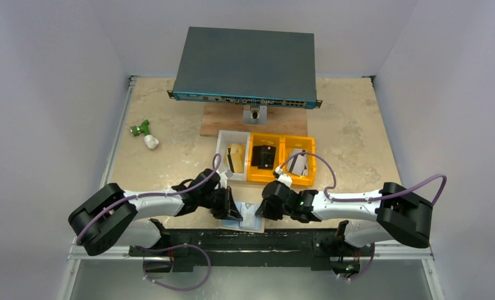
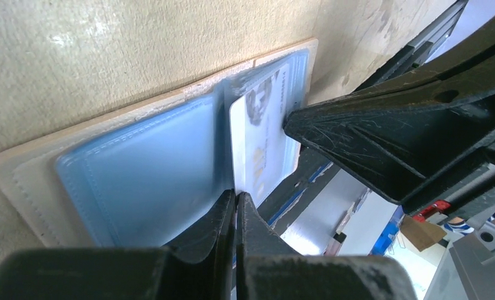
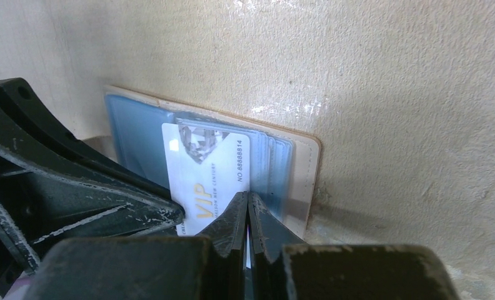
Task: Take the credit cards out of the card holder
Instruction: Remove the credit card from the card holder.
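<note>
The card holder (image 1: pixel 251 219) lies open at the table's near edge, pale blue inside with a tan rim (image 2: pixel 145 169) (image 3: pixel 301 162). A white credit card (image 2: pixel 257 147) printed "VIP" (image 3: pixel 201 169) sticks partway out of a clear pocket. My left gripper (image 2: pixel 235 197) (image 1: pixel 232 209) is shut, and the card's corner runs into its tips. My right gripper (image 3: pixel 248 197) (image 1: pixel 267 209) is shut on the pocket edge of the holder, right beside the card, with a thin pale sliver between its fingers. The two grippers face each other closely across the holder.
Behind the grippers stand a white bin (image 1: pixel 223 150) and two orange bins (image 1: pixel 255 172) (image 1: pixel 312 169), with a black block (image 1: pixel 265 156) in the middle one. Farther back, a network switch (image 1: pixel 245 65) rests on a wooden board (image 1: pixel 214 122). A green and white object (image 1: pixel 145 133) lies left.
</note>
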### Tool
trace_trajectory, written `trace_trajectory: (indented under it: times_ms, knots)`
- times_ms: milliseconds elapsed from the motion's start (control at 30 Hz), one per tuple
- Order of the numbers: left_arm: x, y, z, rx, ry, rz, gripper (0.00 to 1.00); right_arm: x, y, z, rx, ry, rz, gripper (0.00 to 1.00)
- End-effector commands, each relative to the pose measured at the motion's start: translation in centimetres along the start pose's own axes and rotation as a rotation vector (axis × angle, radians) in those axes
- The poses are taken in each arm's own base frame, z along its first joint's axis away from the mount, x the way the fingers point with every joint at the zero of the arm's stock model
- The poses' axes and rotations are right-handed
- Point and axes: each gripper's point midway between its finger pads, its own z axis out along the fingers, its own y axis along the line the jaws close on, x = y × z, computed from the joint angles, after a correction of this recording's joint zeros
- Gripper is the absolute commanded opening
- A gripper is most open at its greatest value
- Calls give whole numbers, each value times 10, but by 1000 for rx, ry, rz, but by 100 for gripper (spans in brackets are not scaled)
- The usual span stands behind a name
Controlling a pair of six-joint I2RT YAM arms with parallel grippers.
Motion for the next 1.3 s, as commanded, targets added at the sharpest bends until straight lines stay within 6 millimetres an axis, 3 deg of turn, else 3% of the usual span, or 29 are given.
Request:
trace_trajectory:
  times_ms: [0,433,900,1033,1267]
  knots:
    - [-6,7,-7,-30,-41,11,0,15,-59,3,183,38,-47,0]
    - [-4,26,-21,-120,-62,-17,0,16,-58,4,179,44,-44,0]
    - [-9,20,-47,-143,-119,4,0,-1,-17,-11,75,1,-45,0]
    - [-12,8,-55,-106,-136,24,0,-16,12,-23,10,-44,-60,14]
    - [-21,-24,-75,-2,-171,64,0,-41,73,-51,-197,-125,-82,52]
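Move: The VIP credit card lies at the same height as both hands. The left hand already pinches its left edge, so its middle is about 3 cm to the right and 1 cm ahead; from the right hand, whose shut tips rest by its right edge, the middle is roughly 3 cm left. Under them the open card holder centres some 1 cm right of the left hand, 5 cm left of the right. The white tray stands about 20 cm ahead of the left hand, 2 cm left. The credit card is drawn leftward out of its sleeve by the left fingers, which keep their pinch: about 5 cm to the left, rolling slightly, then some 3 cm up. Meanwhile the right hand's closed tips stay on the holder by the card's right edge, shift back under 1 cm to the right late on, then lift off about 4 cm while opening nearly halfway. ##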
